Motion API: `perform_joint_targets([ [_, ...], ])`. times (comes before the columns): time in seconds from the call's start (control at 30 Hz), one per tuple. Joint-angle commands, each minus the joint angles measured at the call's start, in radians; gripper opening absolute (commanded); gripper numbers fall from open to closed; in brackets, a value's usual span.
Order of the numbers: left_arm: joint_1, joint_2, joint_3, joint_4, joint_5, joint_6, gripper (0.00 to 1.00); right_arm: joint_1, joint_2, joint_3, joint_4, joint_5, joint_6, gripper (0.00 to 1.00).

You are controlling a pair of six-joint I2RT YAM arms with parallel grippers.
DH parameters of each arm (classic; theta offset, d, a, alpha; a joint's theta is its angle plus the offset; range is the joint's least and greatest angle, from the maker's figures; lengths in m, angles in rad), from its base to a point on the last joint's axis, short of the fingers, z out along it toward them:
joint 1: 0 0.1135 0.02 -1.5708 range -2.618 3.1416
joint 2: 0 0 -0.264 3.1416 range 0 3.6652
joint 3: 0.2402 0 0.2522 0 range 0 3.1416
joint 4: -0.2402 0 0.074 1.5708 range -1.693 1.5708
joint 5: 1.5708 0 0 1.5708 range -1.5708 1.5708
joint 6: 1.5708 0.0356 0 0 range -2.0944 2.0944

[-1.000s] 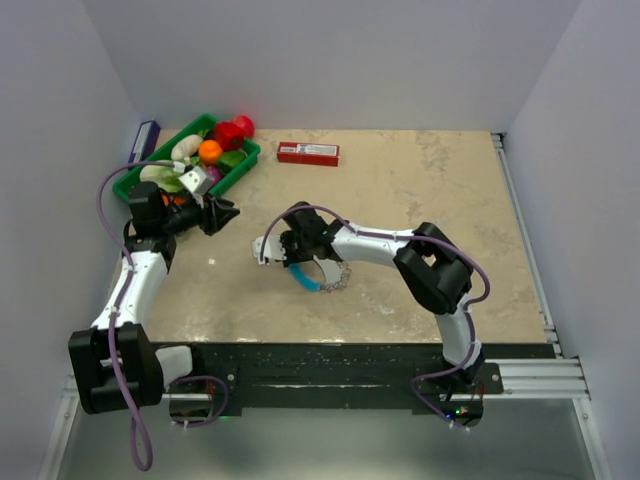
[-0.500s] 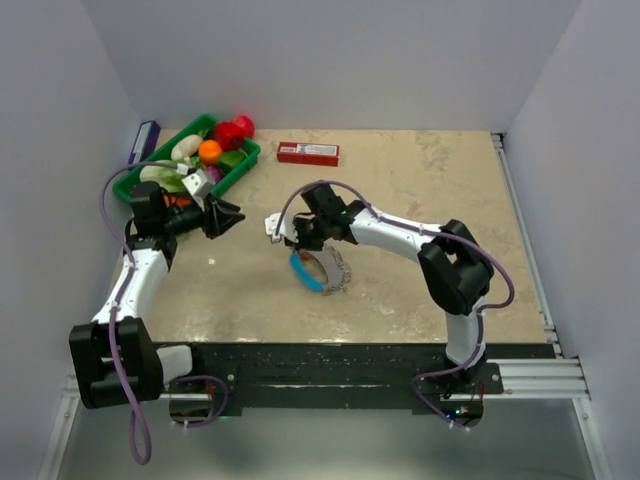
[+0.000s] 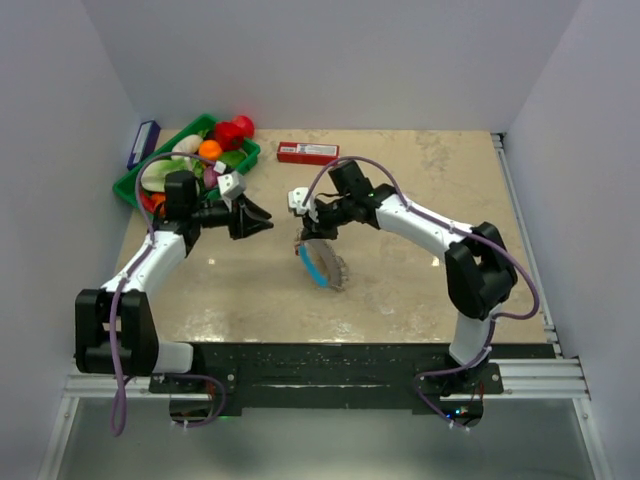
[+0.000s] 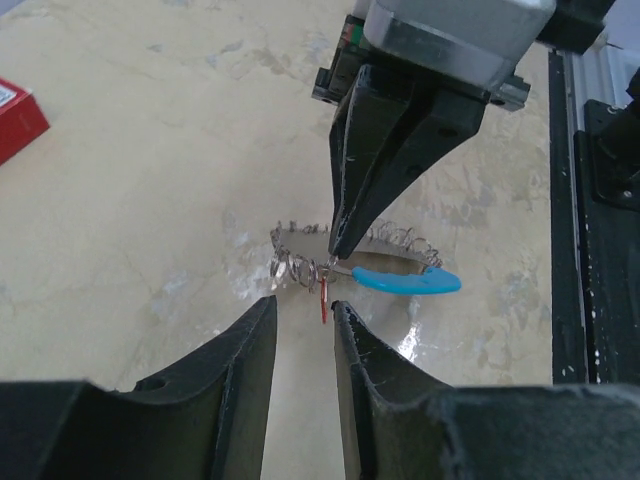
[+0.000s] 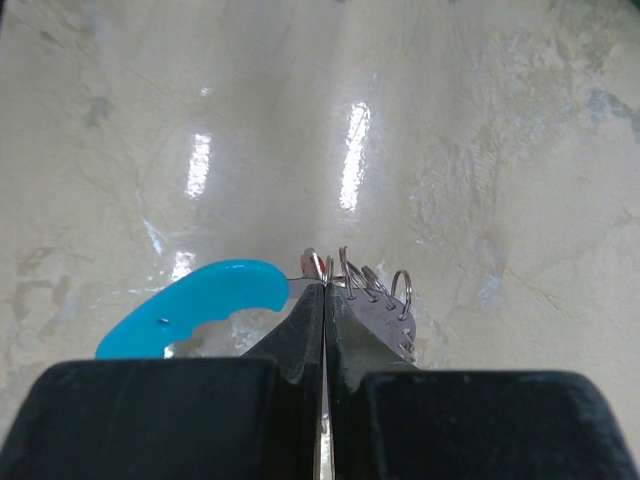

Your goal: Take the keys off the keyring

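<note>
The keyring hangs lifted off the table, its blue section lowest in the top view. My right gripper is shut on the keyring's thin metal band, right beside the blue section. Silvery keys fringe the band on both sides of the grip. A small red-tipped key dangles just below the right fingertips. My left gripper faces it from the left, open, with the red key just beyond its tips and nothing between them.
A green tray of toy fruit and vegetables stands at the back left, behind my left arm. A long red box lies near the back edge. A dark blue item rests by the left wall.
My right gripper carried the keyring up and toward the back right. My left arm swung right from the tray, its gripper now close to the keyring.
</note>
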Motion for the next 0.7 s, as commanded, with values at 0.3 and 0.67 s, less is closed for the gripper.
perform_joint_targets([
  [0.3, -0.125, 0.008, 0.105, 0.112, 0.092, -0.053, 0.35, -0.077, -0.227, 0.020, -0.125, -0.217, -0.048, 0.00],
  [0.67, -0.205, -0.055, 0.110, 0.097, 0.066, -0.058, 0.34, -0.102, -0.290, -0.032, -0.043, -0.242, 0.042, 0.00],
])
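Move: The keyring's wire loops, pinched in my right fingers, lie about 9 cm to the right of my left hand, 1 cm back and roughly 5 cm lower. From my right hand, the red key hangs about 3 cm below and 1 cm to the left, the blue handle some 5 cm back, 2 cm right and 5 cm below, and the grey plate 4 cm back, 5 cm right. My left fingers wait about 9 cm left of it, 1 cm ahead and 5 cm above. My right hand keeps its shut grip on the wire loops and lifts the bunch briskly about 9 cm, easing back and to the right as the fingertips tilt up some 10 degrees. My left hand comes in rightward about 6 cm towards the loops, rising and then also drawing back, turning clockwise; its fingers stay part-open and touch nothing yet. ##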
